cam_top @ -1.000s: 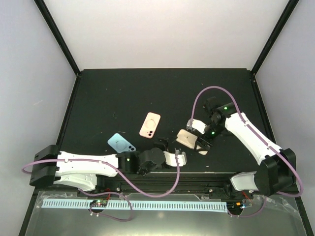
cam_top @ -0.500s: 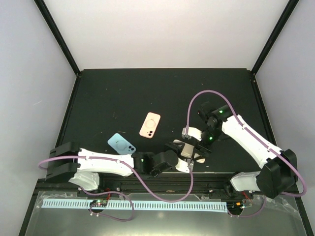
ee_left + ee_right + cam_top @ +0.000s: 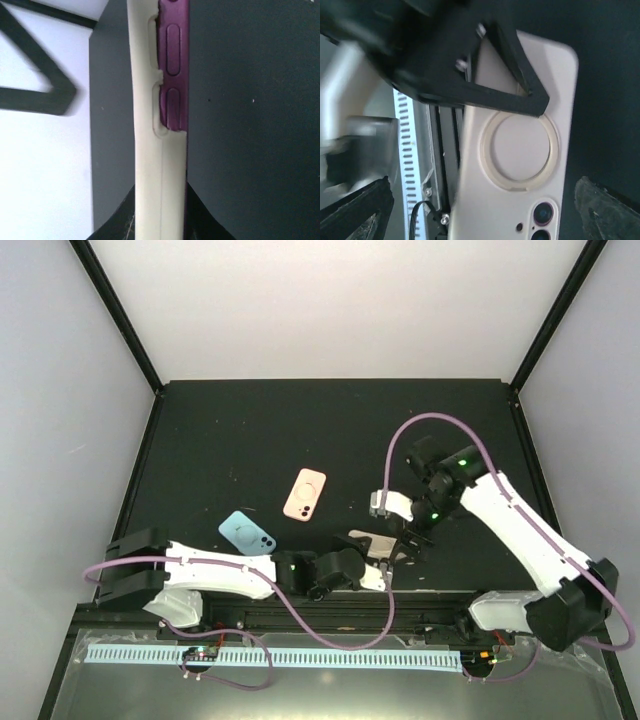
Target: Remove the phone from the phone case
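Note:
The cream phone case (image 3: pixel 364 539) holds a purple phone (image 3: pixel 173 65), whose side buttons show through the case's cutouts. My left gripper (image 3: pixel 374 566) is shut on it, with a black finger on each face in the left wrist view (image 3: pixel 160 212). The right wrist view shows the case's back (image 3: pixel 520 150) with its ring and camera lenses, and one left finger (image 3: pixel 500 95) crossing it. My right gripper (image 3: pixel 404 544) is open; its two fingers stand wide apart either side of the case (image 3: pixel 480 202) without touching it.
A pink case (image 3: pixel 305 494) lies at mid-table and a blue one (image 3: pixel 247 530) lies left of it. The rail at the table's near edge (image 3: pixel 330 612) runs just below the held case. A purple cable (image 3: pixel 430 425) loops over the right arm.
My left arm has reached right and closed on the cream case. The case has shifted left and toward the near edge. My right gripper has let it go and drawn back slightly.

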Controlling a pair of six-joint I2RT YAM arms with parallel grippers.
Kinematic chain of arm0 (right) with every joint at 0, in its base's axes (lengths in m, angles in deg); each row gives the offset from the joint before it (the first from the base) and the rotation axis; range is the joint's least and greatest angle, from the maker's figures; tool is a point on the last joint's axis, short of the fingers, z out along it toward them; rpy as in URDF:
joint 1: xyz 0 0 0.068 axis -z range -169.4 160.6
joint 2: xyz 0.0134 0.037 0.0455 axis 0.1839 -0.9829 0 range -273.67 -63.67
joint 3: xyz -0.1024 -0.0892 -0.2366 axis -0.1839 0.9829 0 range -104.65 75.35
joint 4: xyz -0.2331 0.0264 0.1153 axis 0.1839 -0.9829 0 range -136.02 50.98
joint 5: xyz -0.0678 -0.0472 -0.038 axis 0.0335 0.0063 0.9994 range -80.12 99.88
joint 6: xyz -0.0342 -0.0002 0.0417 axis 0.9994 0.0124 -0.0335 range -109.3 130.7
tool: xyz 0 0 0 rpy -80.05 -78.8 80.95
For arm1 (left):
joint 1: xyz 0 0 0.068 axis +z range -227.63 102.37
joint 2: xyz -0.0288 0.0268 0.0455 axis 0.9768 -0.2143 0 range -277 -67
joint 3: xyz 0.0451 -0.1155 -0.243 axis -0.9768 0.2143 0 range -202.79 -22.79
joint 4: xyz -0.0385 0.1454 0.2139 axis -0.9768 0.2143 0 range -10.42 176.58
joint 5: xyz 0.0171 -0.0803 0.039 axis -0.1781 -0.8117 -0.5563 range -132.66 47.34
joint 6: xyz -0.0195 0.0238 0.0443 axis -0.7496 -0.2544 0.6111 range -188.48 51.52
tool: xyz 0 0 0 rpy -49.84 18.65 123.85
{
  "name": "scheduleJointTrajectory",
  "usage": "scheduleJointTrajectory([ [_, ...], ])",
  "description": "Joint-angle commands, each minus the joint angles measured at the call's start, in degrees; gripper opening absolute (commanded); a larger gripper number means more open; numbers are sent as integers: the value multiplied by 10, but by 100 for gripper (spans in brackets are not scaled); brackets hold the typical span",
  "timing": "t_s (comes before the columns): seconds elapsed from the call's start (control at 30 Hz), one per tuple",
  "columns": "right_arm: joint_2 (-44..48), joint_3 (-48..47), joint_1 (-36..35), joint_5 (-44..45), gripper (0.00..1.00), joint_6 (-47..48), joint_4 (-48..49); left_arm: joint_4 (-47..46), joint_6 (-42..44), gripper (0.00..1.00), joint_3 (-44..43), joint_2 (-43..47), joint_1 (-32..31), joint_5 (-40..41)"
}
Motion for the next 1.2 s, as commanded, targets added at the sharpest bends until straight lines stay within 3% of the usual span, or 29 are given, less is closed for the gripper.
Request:
scheduleJointTrajectory([
  [0.0, 52, -79, -2, -6, 100, 17, -25, 15, -158, 7, -27, 37, 23, -1],
  [0.07, 72, -100, 5, -9, 100, 6, -9, 40, -257, 9, -28, 64, 46, -43],
  [0.2, 115, -112, 76, -72, 100, -82, 106, 47, -500, 11, -7, 142, 130, -221],
  [0.3, 141, -91, 154, -158, 100, -133, 192, -55, -626, 9, 63, 213, 185, -323],
  [0.43, 138, -51, 179, -243, 94, -209, 272, -203, -759, 4, 139, 266, 229, -401],
  [0.53, 150, 3, 179, -317, 86, -238, 338, -285, -810, 3, 167, 282, 237, -428],
  [0.63, 196, 104, 179, -367, 85, -355, 506, -351, -839, 3, 180, 288, 238, -459],
  [0.7, 209, 139, 178, -397, 84, -396, 568, -384, -856, 4, 182, 283, 238, -479],
  [0.93, 172, 125, 171, -466, 70, -409, 564, -454, -887, 4, 176, 243, 238, -526],
  [1.17, 182, 120, 143, -468, 43, -419, 580, -484, -904, 4, 163, 208, 238, -549],
])
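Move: The left fingers already pinch the cased phone near one end, its middle some 5 cm to their right and about level. From this left hand, the pink phone lies roughly 18 cm ahead and 14 cm left, the blue phone about 8 cm ahead and 31 cm left, both some 16 cm below. From the open right hand, the cased phone's middle is about 3 cm left, level fore and aft, and 3 cm below. Keep the left pinch and swing the phone up about 13 cm and some 4 cm left, first forward then back, rolling the wrist roughly 110 degrees until its fingers point right. Lift the open right gripper clear, up and forward, then ease back and left, turning its fingers from down to leftward and half closing them about the phone's right edge. ##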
